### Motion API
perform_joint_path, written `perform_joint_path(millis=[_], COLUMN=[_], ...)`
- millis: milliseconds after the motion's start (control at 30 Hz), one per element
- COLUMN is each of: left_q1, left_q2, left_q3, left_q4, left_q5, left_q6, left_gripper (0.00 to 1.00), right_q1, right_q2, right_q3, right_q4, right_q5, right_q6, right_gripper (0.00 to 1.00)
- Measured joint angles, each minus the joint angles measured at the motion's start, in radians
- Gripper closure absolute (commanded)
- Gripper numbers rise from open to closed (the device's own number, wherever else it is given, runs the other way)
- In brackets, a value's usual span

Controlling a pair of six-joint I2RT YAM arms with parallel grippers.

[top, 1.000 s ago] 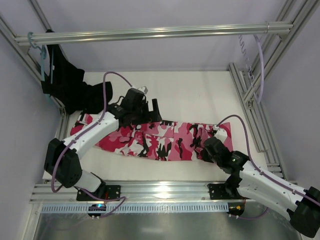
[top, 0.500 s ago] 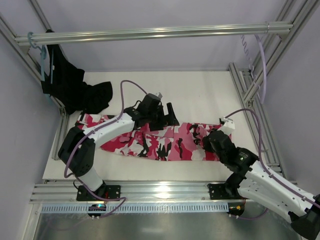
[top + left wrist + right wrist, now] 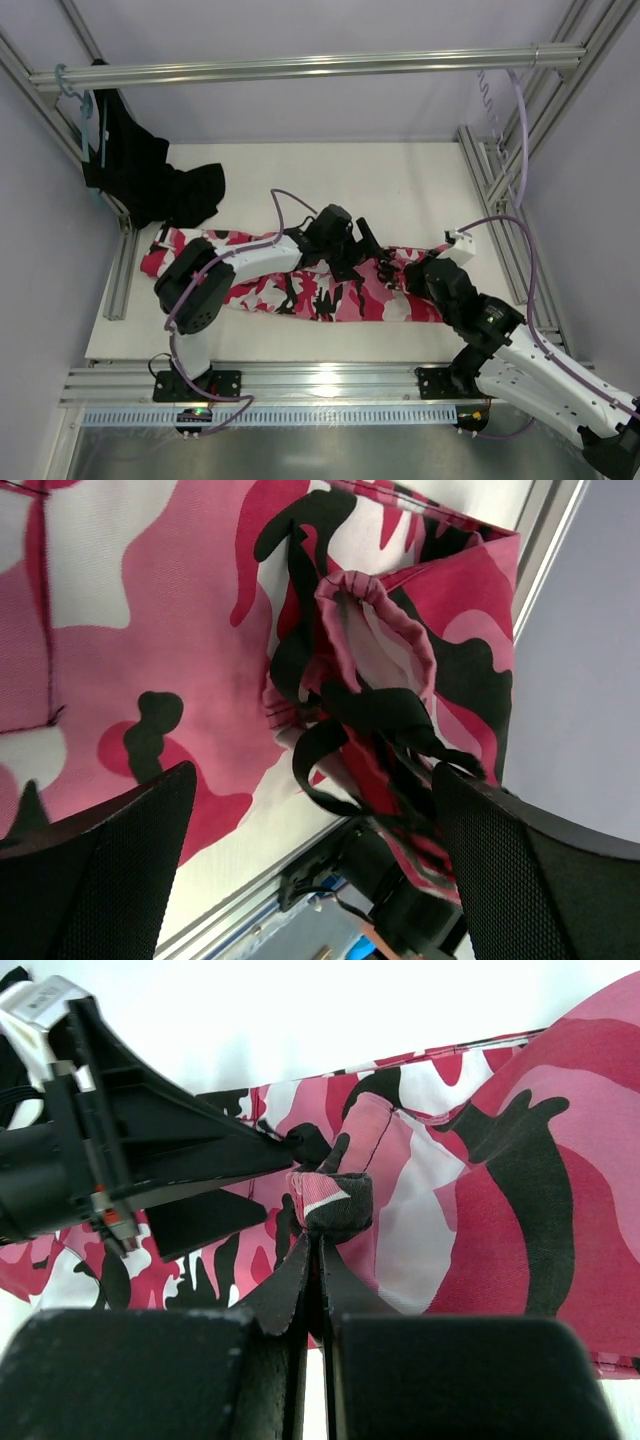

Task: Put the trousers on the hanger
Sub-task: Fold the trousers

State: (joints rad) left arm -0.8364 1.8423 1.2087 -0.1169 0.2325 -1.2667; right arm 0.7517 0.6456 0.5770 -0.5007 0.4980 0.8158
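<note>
The trousers (image 3: 290,285), in pink, crimson, white and black camouflage, lie stretched left to right across the white table. My right gripper (image 3: 412,278) is shut on a bunched fold (image 3: 332,1198) at their right end, near the waistband with its black drawstring (image 3: 365,715). My left gripper (image 3: 375,250) hovers open just left of that fold, and its fingers (image 3: 90,865) straddle the drawstring area without touching the cloth. A thin pale hanger (image 3: 521,120) hangs from the rail at the far right.
A teal hanger (image 3: 72,88) with a plain black garment (image 3: 150,180) hangs at the rail's left end. Aluminium frame posts (image 3: 495,190) border the table on both sides. The left gripper's body (image 3: 120,1150) sits close in front of the right fingers.
My left arm has swept right along the trousers, from their middle to just beside the right gripper. The right gripper has kept hold of the fold and lifted it.
</note>
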Motion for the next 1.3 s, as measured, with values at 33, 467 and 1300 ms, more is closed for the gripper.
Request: perform_joint_path(millis=[33,467,1300], left_q1=[-0.005,-0.032,-0.168], left_q2=[0.019,0.077,0.009], left_q3=[0.007,0.082,-0.026], left_q4=[0.009,-0.02,0.151], left_q5=[0.005,-0.024,0.095], left_q6=[-0.014,-0.027,-0.044], left_gripper=[0.0,0.02,1.0], right_q1=[0.0,0.0,0.0], right_q2=[-0.007,-0.042,0.044], right_q3=[-0.007,-0.017,0.149], right_q4=[0.003,-0.021,-0.084], right_q5=[0.0,0.035,0.174], right_q6=[0.0,-0.001,-0.031], right_gripper=[0.96,0.96,0.96])
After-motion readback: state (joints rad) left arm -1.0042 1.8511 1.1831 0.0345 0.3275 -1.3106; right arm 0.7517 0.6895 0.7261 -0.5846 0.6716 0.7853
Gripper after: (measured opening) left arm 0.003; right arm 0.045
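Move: The bunched, gathered cloth of the trousers, still pinched in the right fingertips, is about 8 cm to the left hand's right, some 2 cm back and roughly level. Black straps dangle between, some 5 cm right of the left hand and 4 cm below, straight across. The trousers' flat right end is about 18 cm to its right, 5 cm back and 9 cm down. For the right hand, the bunch is right at its fingertips. Down and rightward by about 2.5 cm the open left hand first dips at the bunch and straps; it then rises to some 7 cm above its start and shuts fully while swinging back and right, and sinks again beneath the strap loop, turning slightly clockwise. The right hand keeps its pinch and shifts right, then lifts about 5 cm. ##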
